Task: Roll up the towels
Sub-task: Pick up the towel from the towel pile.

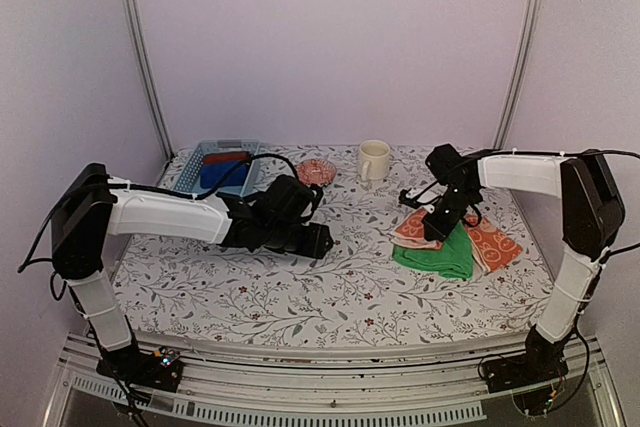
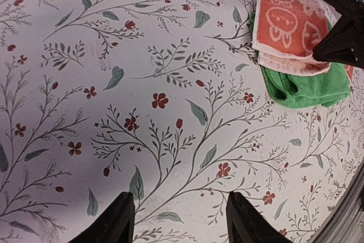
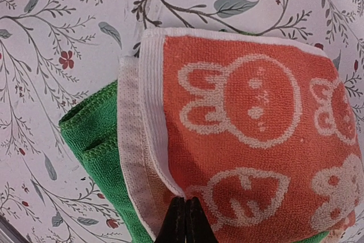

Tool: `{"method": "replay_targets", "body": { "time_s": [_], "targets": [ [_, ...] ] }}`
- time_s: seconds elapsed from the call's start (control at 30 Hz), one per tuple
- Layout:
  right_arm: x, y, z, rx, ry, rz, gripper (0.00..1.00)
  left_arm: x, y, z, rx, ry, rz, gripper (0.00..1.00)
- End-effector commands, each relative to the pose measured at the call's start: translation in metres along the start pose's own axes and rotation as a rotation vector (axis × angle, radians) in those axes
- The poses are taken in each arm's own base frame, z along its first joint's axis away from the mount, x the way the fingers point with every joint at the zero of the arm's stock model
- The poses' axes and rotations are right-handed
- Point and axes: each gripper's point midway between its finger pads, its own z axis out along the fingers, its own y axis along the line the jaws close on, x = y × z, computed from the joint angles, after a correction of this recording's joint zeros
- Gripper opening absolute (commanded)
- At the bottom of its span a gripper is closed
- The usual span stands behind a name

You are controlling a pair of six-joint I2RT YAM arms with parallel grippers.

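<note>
An orange towel (image 3: 256,118) with white rabbit prints lies folded on top of a bright green towel (image 3: 94,135) at the right of the table. My right gripper (image 3: 183,220) is shut, its tips pinching the pale hem of the orange towel's top layer. From above, the right gripper (image 1: 433,232) stands over the pile, with the orange towel (image 1: 495,244) and the green towel (image 1: 445,255) spread beneath it. My left gripper (image 2: 181,220) is open over bare floral tablecloth with nothing between its fingers. In that wrist view the orange towel (image 2: 284,27) and the green towel (image 2: 307,86) lie far off.
A blue basket (image 1: 215,165) holding a blue and a dark red cloth roll stands at the back left. A patterned bowl (image 1: 316,171) and a cream mug (image 1: 373,159) sit along the back. The left gripper (image 1: 322,242) hovers near the middle of the table.
</note>
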Motion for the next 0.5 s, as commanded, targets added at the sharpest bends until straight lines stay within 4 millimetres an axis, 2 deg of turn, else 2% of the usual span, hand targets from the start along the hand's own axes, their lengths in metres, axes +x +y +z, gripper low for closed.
{"method": "replay_targets", "body": {
  "time_s": [0.0,0.13,0.33,0.4,0.47],
  "targets": [
    [-0.021,-0.002,-0.017,-0.002,-0.056,-0.008,0.02,-0.003,-0.005,-0.007,-0.006,-0.007,0.007,0.57],
    [-0.058,-0.002,-0.054,-0.010,-0.198,-0.034,0.02,-0.002,0.002,-0.011,-0.039,-0.006,0.020,0.57],
    [-0.121,-0.035,-0.095,0.139,-0.393,-0.087,0.02,-0.001,0.047,-0.035,-0.164,-0.012,-0.004,0.58],
    [-0.149,-0.037,-0.122,0.133,-0.474,-0.106,0.02,-0.002,0.060,-0.046,-0.174,-0.026,-0.032,0.58],
    [-0.181,-0.031,-0.159,0.093,-0.592,-0.119,0.02,-0.005,0.074,-0.055,-0.197,-0.043,-0.054,0.58]
  ]
}}
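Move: The right hand's shut fingers already pinch the near, hemmed edge of the folded orange towel, whose middle lies about 2 cm farther out and 4 cm to the right, roughly 1 cm lower. The green towel's middle is some 3 cm back, 1 cm left and 3 cm below the fingers; the mug stands about 23 cm ahead and 14 cm left. From the left hand, the orange towel lies some 30 cm right and 7 cm ahead. Keeping its pinch on the orange towel's hem, the right hand lifts it up off the green towel by about 12 cm while carrying it some 8 cm forward and a little left towards the mug, gathering speed, and the wrist tilts about 20 degrees so that the fingertips swing forward. The left hand, empty and with its fingers staying half open, draws about 5 cm to the left, away from the towels. ##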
